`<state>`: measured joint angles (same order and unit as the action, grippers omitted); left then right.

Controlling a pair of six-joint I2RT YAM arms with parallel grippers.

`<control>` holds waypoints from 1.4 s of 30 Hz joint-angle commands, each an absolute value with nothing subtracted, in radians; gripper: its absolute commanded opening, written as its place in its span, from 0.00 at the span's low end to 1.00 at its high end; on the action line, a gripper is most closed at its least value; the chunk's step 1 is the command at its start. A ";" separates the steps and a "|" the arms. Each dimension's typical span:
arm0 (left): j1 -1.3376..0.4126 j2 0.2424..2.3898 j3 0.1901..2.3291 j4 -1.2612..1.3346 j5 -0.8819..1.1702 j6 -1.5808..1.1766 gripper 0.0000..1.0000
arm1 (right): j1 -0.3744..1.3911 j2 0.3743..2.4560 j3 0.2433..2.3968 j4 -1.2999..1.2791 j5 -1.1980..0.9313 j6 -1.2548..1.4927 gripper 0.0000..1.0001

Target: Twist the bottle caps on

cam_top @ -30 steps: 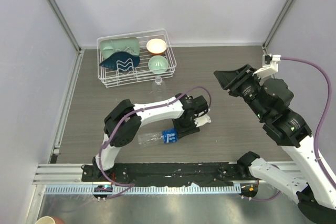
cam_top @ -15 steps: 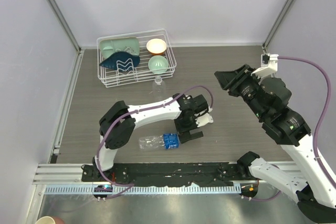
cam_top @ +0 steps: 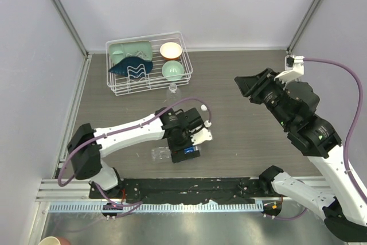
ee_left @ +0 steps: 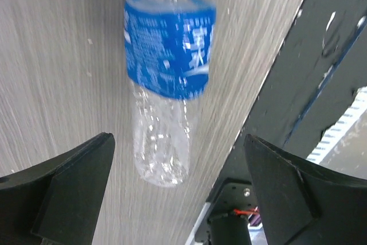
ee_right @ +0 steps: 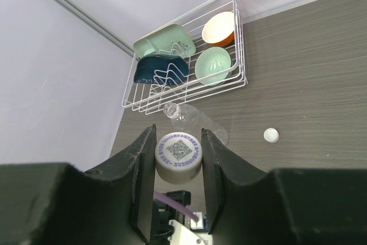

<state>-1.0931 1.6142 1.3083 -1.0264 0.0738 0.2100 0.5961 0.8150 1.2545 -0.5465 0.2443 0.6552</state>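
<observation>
A clear bottle with a blue label (ee_left: 169,55) lies on its side on the table, a white band at its neck end on the frame's top edge. My left gripper (ee_left: 178,139) hovers over it, open wide, fingers either side of its base and apart from it. In the top view the left gripper (cam_top: 184,137) covers part of that bottle (cam_top: 161,154). My right gripper (ee_right: 178,136), raised at the right (cam_top: 243,86), is shut on a white cap (ee_right: 179,156). The plain bottle (ee_right: 192,120) stands open-necked by the basket (cam_top: 172,91). Another white cap (ee_right: 271,135) rests on the table (cam_top: 203,108).
A white wire basket (cam_top: 187,61) at the back left holds a pale green bowl (cam_top: 172,70), a cream and orange bowl (cam_top: 170,50) and green and dark blue dishes. The black mounting rail (cam_top: 189,186) runs along the near edge, close to the labelled bottle.
My left jaws have opened wide and the left arm has swung left, bringing the gripper over the blue-label bottle. The right arm has stayed put with its cap.
</observation>
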 commanded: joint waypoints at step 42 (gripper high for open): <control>-1.014 1.471 0.957 -0.793 0.058 0.308 0.31 | 0.598 0.885 1.348 -0.511 0.146 0.624 0.11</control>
<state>-1.0195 1.5414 0.8864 -0.7349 0.0189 0.3130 0.5961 0.8757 1.2892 -0.5461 0.1642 0.6487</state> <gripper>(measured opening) 0.408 0.377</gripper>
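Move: The blue-label bottle lies on its side across the table below the left hand, its middle about 4 cm to the left, level fore and aft, and 9 cm down, with its base end to the left. The clear bottle stands some 19 cm ahead and 5 cm left of this hand; the loose cap lies about 22 cm ahead and 9 cm right. From the right hand, the blue-label bottle's middle is roughly 11 cm back, 20 cm left and 38 cm down. With its fingers wide open, the left hand slides about 7 cm left along the lying bottle, from over its label end towards its base, while sinking some 9 cm until the fingers straddle the clear body just below the label. There it stays nearly in place and closes to a bit under half open, pinching the bottle's sides, while the right hand keeps its cap high up and drifts only about 2 cm left. ##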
